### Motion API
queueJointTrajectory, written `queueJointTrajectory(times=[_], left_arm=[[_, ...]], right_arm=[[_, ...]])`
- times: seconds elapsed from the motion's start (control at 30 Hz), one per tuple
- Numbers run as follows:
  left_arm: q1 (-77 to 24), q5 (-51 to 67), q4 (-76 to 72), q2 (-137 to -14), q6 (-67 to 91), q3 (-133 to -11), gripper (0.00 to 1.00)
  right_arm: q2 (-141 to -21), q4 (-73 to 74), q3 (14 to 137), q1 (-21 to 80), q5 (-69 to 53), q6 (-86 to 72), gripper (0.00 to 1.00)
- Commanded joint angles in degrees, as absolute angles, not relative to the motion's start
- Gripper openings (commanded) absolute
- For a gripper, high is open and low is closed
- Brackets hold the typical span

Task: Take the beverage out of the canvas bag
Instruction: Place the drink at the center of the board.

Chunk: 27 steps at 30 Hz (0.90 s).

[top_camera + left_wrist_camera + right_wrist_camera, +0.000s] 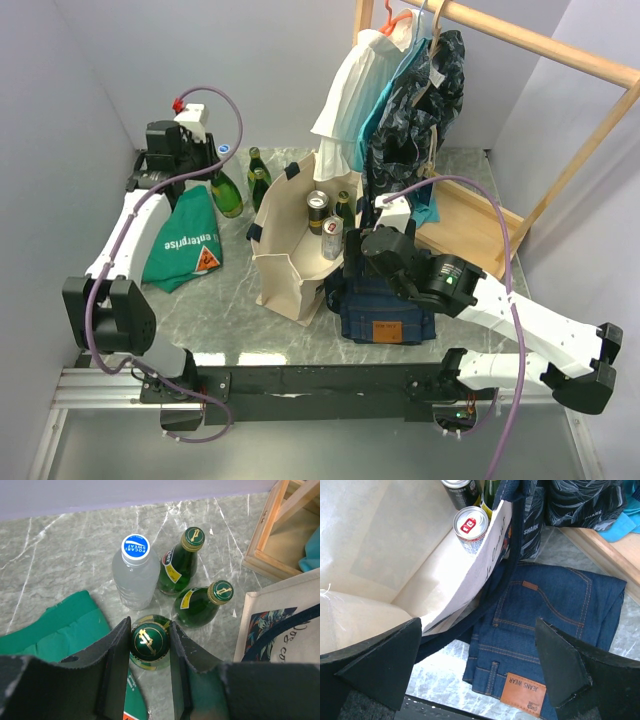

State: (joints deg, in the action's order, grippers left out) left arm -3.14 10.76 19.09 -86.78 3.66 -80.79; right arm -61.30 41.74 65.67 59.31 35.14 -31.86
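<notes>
The cream canvas bag [285, 250] stands open mid-table with navy handles. Inside it sit a silver can with a red tab [471, 522], a dark can [460, 490] and a green bottle [344, 205]. At the far left my left gripper [148, 642] is shut on the gold-marked cap of a green bottle [227, 195], outside the bag beside the green cloth [55, 630]. I cannot tell whether this bottle's base touches the table. My right gripper [480, 665] hangs open over the bag's right rim and the jeans [555, 615], holding nothing.
Two more green bottles [181, 565] [202, 605] and a clear blue-capped bottle [135, 575] stand just beyond the held one. A wooden clothes rack [480, 225] with hanging garments [410, 90] rises behind the bag. Grey walls close in left and back.
</notes>
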Motion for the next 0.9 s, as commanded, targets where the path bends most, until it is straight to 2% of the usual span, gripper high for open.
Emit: queueJointTrajectory(times=[0.0, 0.27, 0.87], left_arm=[[-3.3, 13.3, 8.3, -86.9, 2.5, -83.1, 0.01], [-3.6, 14.2, 6.8, -88.9, 3.1, -83.1, 0.01], [-6.1, 8.9, 4.9, -92.8, 3.9, -83.7, 0.01]], right_arm=[[-61.6, 41.1, 68.4, 59.0, 37.1, -31.1, 1.00], [-63.5, 41.7, 69.5, 59.0, 38.8, -30.3, 1.00], [-59.5, 38.8, 67.3, 58.3, 39.9, -30.5, 1.00]])
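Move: The left hand holds a green bottle by its cap, base roughly 6 cm off the table. Its landing spot is about 4 cm ahead, 2 cm right and 27 cm below that hand. A clear bottle stands 11 cm ahead, 1 cm right; two green bottles stand 10 ahead, 7 right and 3 ahead, 8 right; the green cloth lies 5 back, 11 left. From the right hand the spot is about 25 cm ahead, 30 left and 26 below. Still pinching the green bottle by its cap, the left hand lowers it some 4 cm while carrying it about 3 cm forward and a little right, towards the gap between the clear bottle and the nearer green one. It sinks, hovers briefly, then sinks again, bottle kept upright. The open, empty right hand rises about 2 cm by the bag's right side. ##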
